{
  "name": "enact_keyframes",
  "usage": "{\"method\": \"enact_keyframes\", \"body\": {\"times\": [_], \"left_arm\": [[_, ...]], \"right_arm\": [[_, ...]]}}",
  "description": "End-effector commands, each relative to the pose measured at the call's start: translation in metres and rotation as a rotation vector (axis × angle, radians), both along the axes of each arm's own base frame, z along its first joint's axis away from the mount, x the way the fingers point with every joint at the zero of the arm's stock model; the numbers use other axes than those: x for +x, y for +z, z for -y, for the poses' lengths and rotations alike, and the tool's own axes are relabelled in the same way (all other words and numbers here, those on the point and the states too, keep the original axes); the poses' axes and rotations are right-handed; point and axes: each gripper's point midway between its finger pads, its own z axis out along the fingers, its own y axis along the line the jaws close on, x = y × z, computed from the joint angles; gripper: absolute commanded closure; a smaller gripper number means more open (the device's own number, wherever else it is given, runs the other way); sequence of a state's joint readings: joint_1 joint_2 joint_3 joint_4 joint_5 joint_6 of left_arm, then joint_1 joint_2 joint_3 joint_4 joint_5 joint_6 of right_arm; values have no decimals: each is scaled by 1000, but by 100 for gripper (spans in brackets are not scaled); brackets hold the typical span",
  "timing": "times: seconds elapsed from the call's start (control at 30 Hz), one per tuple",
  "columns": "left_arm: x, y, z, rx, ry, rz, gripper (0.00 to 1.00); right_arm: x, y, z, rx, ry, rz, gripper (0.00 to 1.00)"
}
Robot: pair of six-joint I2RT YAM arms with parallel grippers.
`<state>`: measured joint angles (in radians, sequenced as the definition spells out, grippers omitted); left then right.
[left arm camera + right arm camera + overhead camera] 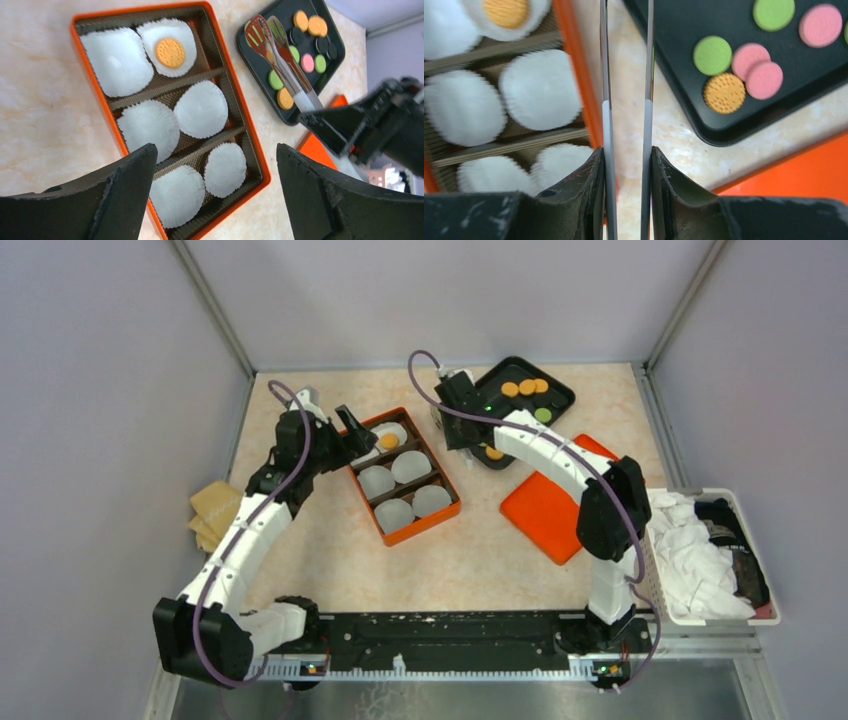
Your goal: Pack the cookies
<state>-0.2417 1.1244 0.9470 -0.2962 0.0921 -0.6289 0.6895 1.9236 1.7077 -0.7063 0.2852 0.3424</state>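
One orange cookie [170, 52] lies in a white paper cup at the far end of the orange box [252, 150]. The other cups [200, 109] hold nothing. More cookies, orange [724, 92], green [712, 55], pink [764, 80] and dark [322, 45], lie on the black tray [684, 30]. My right gripper [626, 160] is shut on the two arms of metal tongs [647, 75]. Their slotted tips [260, 35] hover over the tray's left end with nothing between them. My left gripper [215, 150] hangs open above the box's far end.
An orange lid [545, 505] lies on the table right of the box, below the black tray [560, 395]. A white basket of cloths [700, 550] stands at the right edge. A tan pad [215, 510] lies at the left wall.
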Motion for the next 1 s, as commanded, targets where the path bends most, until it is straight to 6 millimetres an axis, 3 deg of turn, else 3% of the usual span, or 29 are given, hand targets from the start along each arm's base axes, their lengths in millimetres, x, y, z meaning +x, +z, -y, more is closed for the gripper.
{"method": "enact_keyframes", "body": {"times": [0.0,0.23,0.37,0.47,0.73,0.93,0.97], "left_arm": [[20,30,-28,-48,136,43,5],[32,30,-82,-178,291,16,5],[31,24,-98,-192,325,13,5],[29,21,-99,-191,315,12,5],[26,17,-102,-179,299,15,5],[25,17,-105,-169,297,21,6],[25,16,-105,-170,295,20,6]], "right_arm": [[-7,96,-42,140,100,188,90],[-45,108,-106,187,270,175,90],[-59,95,-138,196,351,136,90],[-63,82,-156,189,386,113,89],[-59,49,-171,162,404,58,88],[-57,41,-175,161,406,50,81],[-57,39,-176,161,405,50,75]]}}
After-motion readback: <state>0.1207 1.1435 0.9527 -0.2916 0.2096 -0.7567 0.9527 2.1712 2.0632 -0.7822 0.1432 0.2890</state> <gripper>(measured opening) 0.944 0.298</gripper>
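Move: My right hand holds the tongs with a green cookie in their tips. The empty paper liner in the box's far-left corner lies about 21 cm to its left, 1 cm back and 12 cm below. The orange cookie in its liner is some 16 cm left and 1 cm ahead, the empty middle-left liner 18 cm left and 8 cm back, the tray's middle 10 cm right and 8 cm ahead. From my left hand, the far-left liner is about 4 cm ahead, 2 cm left and 20 cm below. I carry the green cookie in the tongs about 16 cm left and 6 cm back in one arc, rising some 9 cm from beside the tray and then sinking as far again over the box, towards the empty far-left liner, the wrist turning about 20 degrees counter-clockwise and my grip unchanged. Meanwhile my left hand, empty and wide open, clears the way, swinging about 10 cm left, off the box. ##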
